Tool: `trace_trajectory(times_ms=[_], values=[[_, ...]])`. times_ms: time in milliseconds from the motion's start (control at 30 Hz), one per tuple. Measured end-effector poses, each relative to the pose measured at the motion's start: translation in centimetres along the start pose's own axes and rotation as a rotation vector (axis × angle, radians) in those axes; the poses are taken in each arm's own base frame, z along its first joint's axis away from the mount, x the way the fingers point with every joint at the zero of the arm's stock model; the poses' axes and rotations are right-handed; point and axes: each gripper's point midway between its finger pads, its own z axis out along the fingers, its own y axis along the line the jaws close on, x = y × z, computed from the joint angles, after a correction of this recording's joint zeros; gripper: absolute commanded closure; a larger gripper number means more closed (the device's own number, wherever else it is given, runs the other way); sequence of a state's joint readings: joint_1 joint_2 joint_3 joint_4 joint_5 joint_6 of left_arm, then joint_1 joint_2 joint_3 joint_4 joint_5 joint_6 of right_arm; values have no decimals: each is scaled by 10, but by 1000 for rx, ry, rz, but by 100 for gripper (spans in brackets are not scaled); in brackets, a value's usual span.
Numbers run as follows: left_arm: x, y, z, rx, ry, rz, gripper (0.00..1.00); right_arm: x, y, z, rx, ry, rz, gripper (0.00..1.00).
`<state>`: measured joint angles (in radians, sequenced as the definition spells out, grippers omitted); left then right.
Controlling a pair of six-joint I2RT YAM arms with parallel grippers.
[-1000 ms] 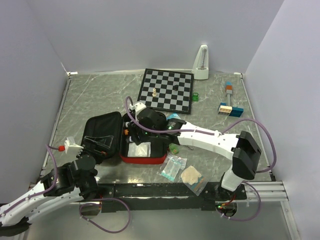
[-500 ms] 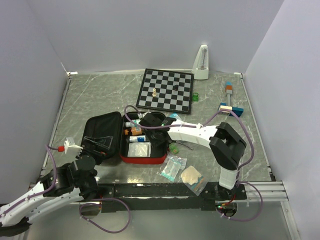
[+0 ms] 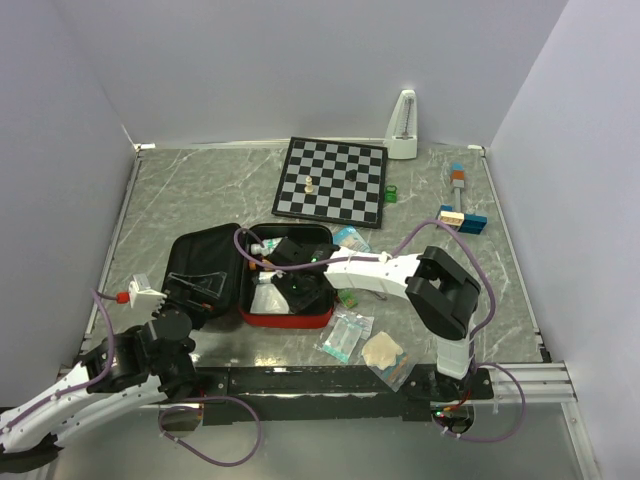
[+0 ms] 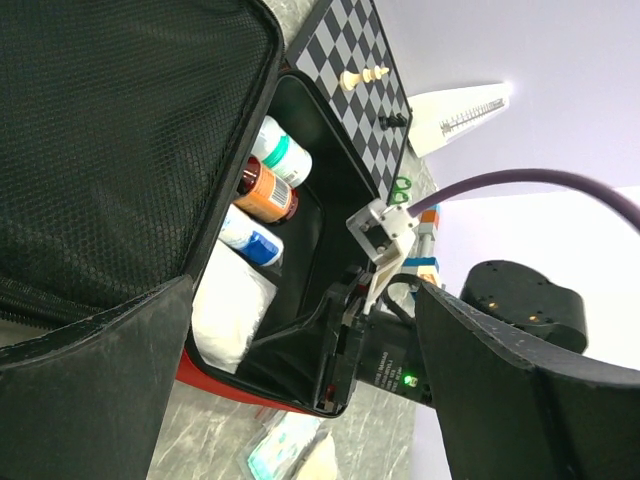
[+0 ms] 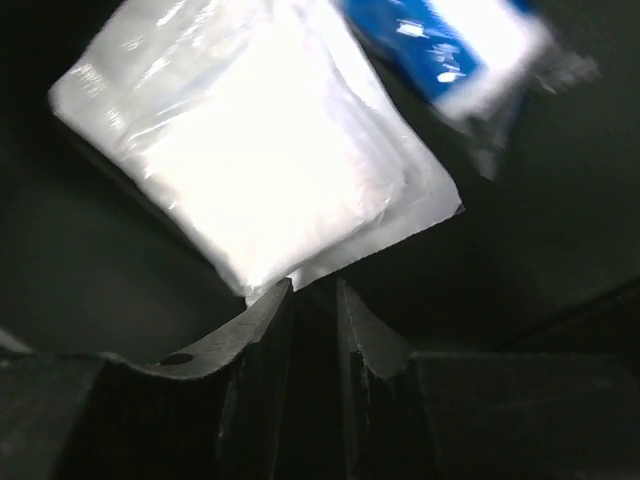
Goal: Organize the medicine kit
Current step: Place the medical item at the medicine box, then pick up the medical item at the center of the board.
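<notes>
The medicine kit (image 3: pixel 288 320) lies open, a red tray with black lining and a mesh lid (image 3: pixel 205 262) folded out to the left. Inside it the left wrist view shows a green-banded white bottle (image 4: pixel 278 150), an orange bottle (image 4: pixel 265 195), a blue-and-white tube (image 4: pixel 250 240) and a white packet (image 4: pixel 230 310). My right gripper (image 3: pixel 290 287) reaches down into the tray. Its jaws stand a narrow gap apart (image 5: pixel 313 290), with the tips at the edge of the white packet (image 5: pixel 250 150) and nothing seen between them. My left gripper (image 4: pixel 300 390) hovers wide open at the lid's near corner (image 3: pixel 188 303).
Loose packets (image 3: pixel 347 335) (image 3: pixel 385 352) lie on the table in front of the kit, with a small green item (image 3: pixel 349 297) and a teal packet (image 3: pixel 350 238) at its right side. Behind stand the chessboard (image 3: pixel 332 180), a white metronome (image 3: pixel 403 125) and coloured blocks (image 3: pixel 460 215).
My right arm has swung in and lowered its gripper from the kit's back edge into the tray, and its jaws have narrowed. The left arm has stayed still.
</notes>
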<state>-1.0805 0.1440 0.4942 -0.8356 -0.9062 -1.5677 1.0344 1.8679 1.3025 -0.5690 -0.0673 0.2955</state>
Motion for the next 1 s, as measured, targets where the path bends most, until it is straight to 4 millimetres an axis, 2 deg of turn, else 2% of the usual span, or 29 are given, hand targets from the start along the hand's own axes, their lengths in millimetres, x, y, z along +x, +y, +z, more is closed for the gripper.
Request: trace_trajectory(times_ms=[200,300,400,500,600,633,667,733,767,833,900,1000], values=[[1,1,0,-4,0,3,3,-11,18,0,-97,-35,-6,58],[1,0,0,-4,1,-2,3,-15,21,-2,-112,-58,-13,49],[1,0,0,-4,2,-3,3,-16,18,-17,-107,-99,-23,36],[1,0,0,-4,3,-3,3,-20,14,-52,-93,-175,-33,27],[1,0,0,-3,4,-3,3,-42,11,-109,-86,-340,-30,25],[1,0,0,-3,4,-3,3,-51,8,-135,-81,-417,-21,25],[1,0,0,-3,4,-3,3,-55,4,-148,-72,-456,-10,25],[1,0,0,-3,4,-3,3,-65,-17,-181,-38,-555,55,27],[1,0,0,-3,3,-4,3,-67,-33,-190,-9,-589,100,28],[1,0,0,-3,4,-4,3,-60,-69,-189,66,-595,192,28],[2,0,0,-3,10,-4,3,-36,-102,-168,154,-534,276,28],[3,0,0,-3,13,-4,4,16,-114,-116,187,-362,323,26]])
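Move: The right hand is low inside the medicine box with nothing in its fingers. The small green item lies outside the wall, about 11 cm to its right, 1 cm ahead. The white packet is some 6 cm to its left, level ahead, and the blue-capped tube 5 cm ahead and 6 cm left; the blue bag is about 14 cm ahead and 12 cm right. From the left hand, the green item is roughly 30 cm right and 18 cm below, level ahead. The right hand nudges left, lifts about 20 cm, opening, then swings right over the wall and descends above the green item. ##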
